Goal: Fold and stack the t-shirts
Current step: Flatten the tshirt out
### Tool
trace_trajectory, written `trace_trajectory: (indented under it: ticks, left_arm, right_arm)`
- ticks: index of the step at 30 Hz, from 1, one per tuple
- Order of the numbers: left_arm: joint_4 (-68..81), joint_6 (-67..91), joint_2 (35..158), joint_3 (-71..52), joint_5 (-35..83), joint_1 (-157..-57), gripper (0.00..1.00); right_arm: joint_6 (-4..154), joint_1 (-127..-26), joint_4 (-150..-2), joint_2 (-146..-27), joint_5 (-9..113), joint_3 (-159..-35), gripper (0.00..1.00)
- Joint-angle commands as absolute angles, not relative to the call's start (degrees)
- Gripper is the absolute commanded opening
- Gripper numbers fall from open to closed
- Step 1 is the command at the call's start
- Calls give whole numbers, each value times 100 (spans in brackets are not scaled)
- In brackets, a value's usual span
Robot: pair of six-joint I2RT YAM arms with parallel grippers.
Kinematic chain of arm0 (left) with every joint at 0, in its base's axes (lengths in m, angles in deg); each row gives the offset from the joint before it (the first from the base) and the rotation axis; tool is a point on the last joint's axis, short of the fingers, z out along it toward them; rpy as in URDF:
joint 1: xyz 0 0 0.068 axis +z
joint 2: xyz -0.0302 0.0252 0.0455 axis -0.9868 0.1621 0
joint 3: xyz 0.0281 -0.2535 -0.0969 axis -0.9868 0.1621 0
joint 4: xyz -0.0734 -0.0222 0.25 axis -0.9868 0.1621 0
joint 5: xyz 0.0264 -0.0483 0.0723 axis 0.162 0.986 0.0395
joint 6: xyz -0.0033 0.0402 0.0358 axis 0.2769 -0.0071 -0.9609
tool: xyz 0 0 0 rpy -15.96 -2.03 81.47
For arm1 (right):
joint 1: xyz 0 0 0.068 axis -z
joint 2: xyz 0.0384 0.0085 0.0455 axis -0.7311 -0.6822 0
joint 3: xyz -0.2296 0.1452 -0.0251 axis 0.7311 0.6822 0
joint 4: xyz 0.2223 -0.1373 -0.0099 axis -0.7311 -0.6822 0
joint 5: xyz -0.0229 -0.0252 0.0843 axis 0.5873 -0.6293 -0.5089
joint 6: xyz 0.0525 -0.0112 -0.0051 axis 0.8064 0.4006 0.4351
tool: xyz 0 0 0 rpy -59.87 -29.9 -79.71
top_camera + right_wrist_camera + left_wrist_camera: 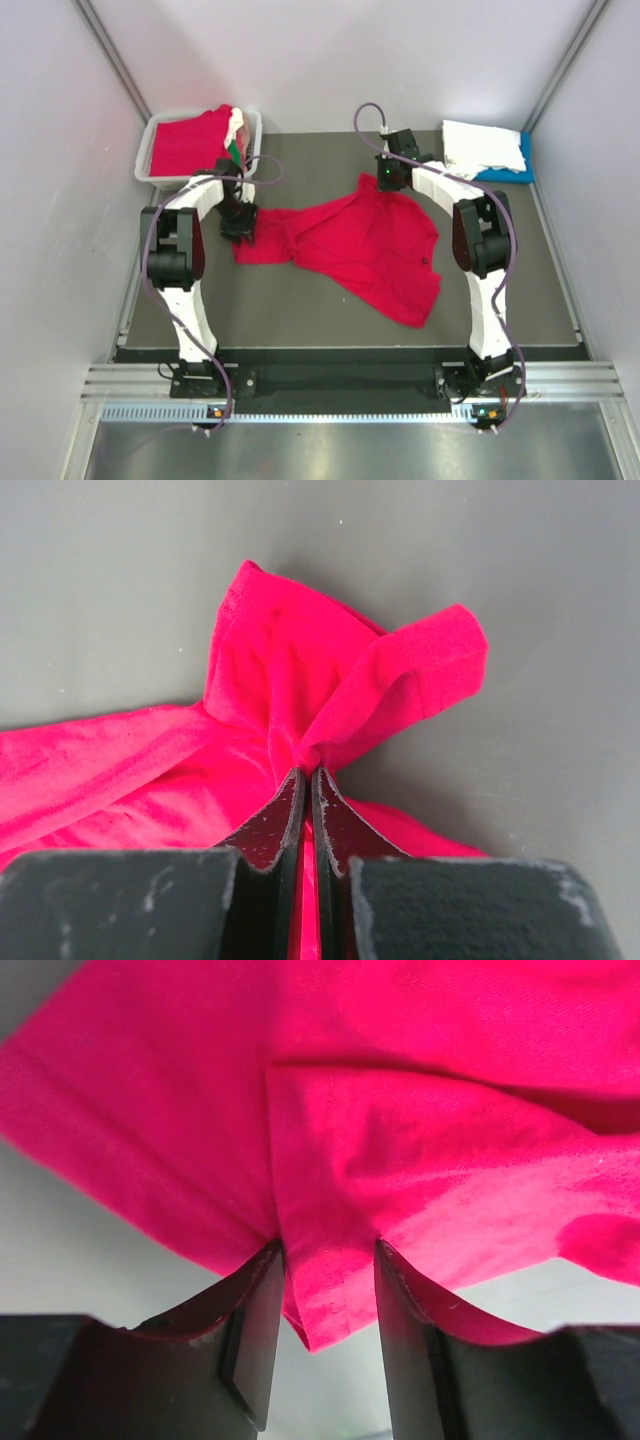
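A red t-shirt lies crumpled across the dark mat, stretched between my two grippers. My left gripper is at its left end. In the left wrist view the jaws of the left gripper stand apart, and a hemmed corner of the red t-shirt hangs between the fingers without being pinched. My right gripper is at the shirt's far edge. In the right wrist view the right gripper is shut on a bunched fold of the red t-shirt. Folded white t-shirts rest on a blue one at the back right.
A pale plastic tub at the back left holds more red cloth and a bit of white cloth. White walls close in the workspace on both sides and behind. Bare mat shows in front of the shirt.
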State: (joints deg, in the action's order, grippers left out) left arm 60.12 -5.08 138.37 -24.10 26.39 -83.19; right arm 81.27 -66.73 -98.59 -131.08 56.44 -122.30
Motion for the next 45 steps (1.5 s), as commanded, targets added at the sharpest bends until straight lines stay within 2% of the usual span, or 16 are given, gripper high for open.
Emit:
trace_trajectory:
  ticks: [1, 11, 19, 26, 45]
  left_arm:
    - [4843, -567, 13325, -2005, 2174, -8348, 47]
    - [3356, -497, 12638, -1459, 1795, -8383, 49]
    - [3276, -585, 12410, -1512, 1645, -8708, 50]
    - [2916, -576, 12621, -853, 1382, -9007, 49]
    - [3162, -295, 13253, -1292, 1566, -8717, 49]
  right_arm:
    - [8174, -6746, -9704, -12648, 5533, -12289, 0]
    - [8166, -6798, -9721, -12674, 5516, -12253, 0]
    - [8183, -6816, -9783, -12762, 5568, -12385, 0]
    - [8201, -6930, -9853, -12885, 5586, -12552, 0]
    - [8148, -6922, -9704, -12639, 5621, -12122, 0]
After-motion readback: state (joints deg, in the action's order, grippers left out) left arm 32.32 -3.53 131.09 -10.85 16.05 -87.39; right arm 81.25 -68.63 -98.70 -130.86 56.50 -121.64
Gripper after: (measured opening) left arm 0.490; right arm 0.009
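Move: The left gripper, half open, is down at cloth height over the near part of the red t-shirt's left end. The far part of that end lies about 5 cm ahead and 1 cm below, its near-left corner some 5 cm back and 1 cm left. The basket stands roughly 24 cm ahead and 8 cm left. From the right hand, shut on the shirt's upper part, that far part lies about 33 cm left, 9 cm back and 6 cm down. Slide the half-open left fingertips forward over the shirt's left end, then lift them about 4.5 cm while still reaching forward and tipping the fingers some 25 degrees outward. Swing slightly right, set them back down on the cloth about 5 cm beyond the start and creep on forward. Keep the right fingers pinched on the shirt, easing them 1 to 2 cm left and slightly back. ##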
